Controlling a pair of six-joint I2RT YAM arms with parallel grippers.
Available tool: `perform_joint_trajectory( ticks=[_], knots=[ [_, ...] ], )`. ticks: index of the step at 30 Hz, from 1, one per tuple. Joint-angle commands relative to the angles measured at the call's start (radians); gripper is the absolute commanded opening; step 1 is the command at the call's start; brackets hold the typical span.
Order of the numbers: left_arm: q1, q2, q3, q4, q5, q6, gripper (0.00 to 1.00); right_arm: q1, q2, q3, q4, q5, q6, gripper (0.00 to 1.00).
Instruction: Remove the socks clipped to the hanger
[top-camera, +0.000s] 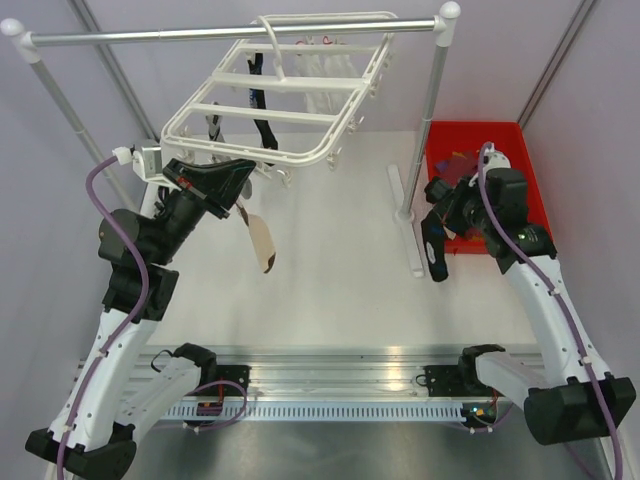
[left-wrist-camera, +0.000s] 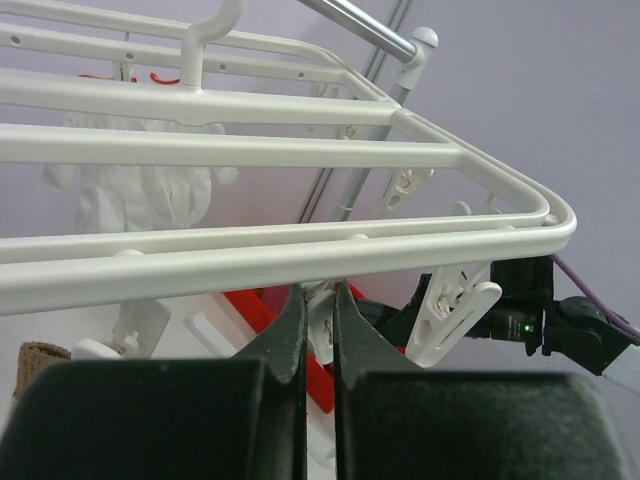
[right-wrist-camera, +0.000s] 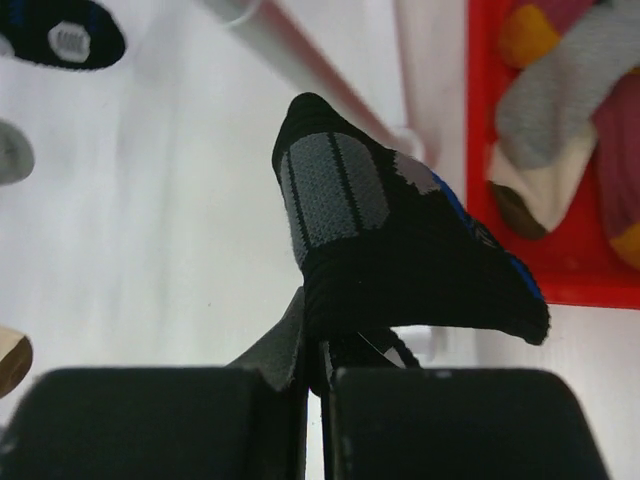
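The white hanger (top-camera: 300, 105) hangs by its hook from a silver rail, and its bars (left-wrist-camera: 300, 150) fill the left wrist view. Black socks (top-camera: 263, 112) and white socks (top-camera: 325, 68) dangle from its clips. A brown-and-cream sock (top-camera: 259, 238) hangs below the front edge, under my left gripper (top-camera: 238, 186). That left gripper (left-wrist-camera: 320, 300) is shut on a white clip (left-wrist-camera: 325, 325) just under the front bar. My right gripper (right-wrist-camera: 318, 330) is shut on a black sock with grey and blue panels (right-wrist-camera: 400, 240). This sock (top-camera: 437, 258) hangs beside the red bin.
A red bin (top-camera: 520, 140) at the right holds several socks (right-wrist-camera: 545, 130). The rail's right upright (top-camera: 425, 130) and its white foot (top-camera: 408, 215) stand between the hanger and the bin. Another white clip (left-wrist-camera: 455, 310) dangles right of my left fingers.
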Motion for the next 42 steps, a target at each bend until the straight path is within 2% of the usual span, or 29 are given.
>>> perform_joint_trajectory(
  ticks=[1, 4, 9, 19, 25, 26, 27, 28, 31, 34, 37, 40, 41, 42],
  knots=[
    [0.005, -0.003, 0.031, -0.017, -0.014, 0.037, 0.02, -0.133, 0.013, 0.063, -0.042, -0.051, -0.026, 0.01],
    [0.005, -0.006, 0.028, -0.027, -0.018, 0.046, 0.02, -0.245, 0.037, 0.084, -0.049, -0.103, -0.023, 0.01],
    [0.005, -0.001, 0.017, -0.029, -0.02, 0.045, 0.02, -0.329, 0.091, 0.159, -0.046, -0.093, 0.005, 0.01],
    [0.005, 0.011, 0.017, -0.026, 0.0, 0.032, 0.02, -0.391, 0.264, 0.381, -0.035, -0.002, 0.05, 0.01],
    [0.005, 0.008, 0.02, -0.034, 0.009, 0.04, 0.02, -0.389, 0.407, 0.477, 0.059, 0.061, 0.083, 0.01],
    [0.005, 0.008, 0.019, -0.035, 0.009, 0.04, 0.02, -0.391, 0.442, 0.48, 0.075, 0.067, 0.083, 0.04],
    [0.005, 0.008, 0.02, -0.038, 0.011, 0.04, 0.02, -0.391, 0.462, 0.483, 0.106, 0.082, 0.082, 0.12],
    [0.004, 0.009, 0.02, -0.04, 0.014, 0.04, 0.02, -0.391, 0.48, 0.483, 0.12, 0.087, 0.082, 0.36],
    [0.004, 0.009, 0.02, -0.043, 0.017, 0.04, 0.02, -0.388, 0.54, 0.48, 0.145, 0.099, 0.068, 0.68],
    [0.004, 0.006, 0.015, -0.044, 0.017, 0.04, 0.02, -0.365, 0.524, 0.437, 0.184, 0.107, 0.039, 0.83],
    [0.004, 0.008, 0.015, -0.044, 0.017, 0.039, 0.02, -0.323, 0.468, 0.406, 0.191, 0.119, 0.014, 0.89],
    [0.004, 0.009, 0.014, -0.044, 0.015, 0.04, 0.02, -0.245, 0.378, 0.33, 0.215, 0.113, -0.004, 0.92],
    [0.004, 0.008, 0.014, -0.044, 0.014, 0.042, 0.02, -0.215, 0.308, 0.24, 0.287, 0.084, -0.007, 0.92],
    [0.004, 0.009, 0.015, -0.044, 0.012, 0.042, 0.02, -0.134, 0.268, 0.181, 0.342, 0.056, -0.006, 0.92]
  ],
)
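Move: The black sock still hangs from my shut right fingers, and the red box it goes to has its middle about 18 cm ahead, 20 cm to the right and 20 cm below. The socks already in the box make a pile roughly 14 cm ahead and 15 cm right; the rack post's foot is some 8 cm ahead and 4 cm left. From my left hand, the box is about 68 cm right, 20 cm ahead and 42 cm lower. I carry the black sock with my right hand first to the right, then forward and up by about 5 cm, some 16 cm each way in all, turning the wrist clockwise nearly 30 degrees. Over the red box I dip back down, spread my fingers wide to let the sock go, and then start back leftward about 5 cm with the fingers still open. ##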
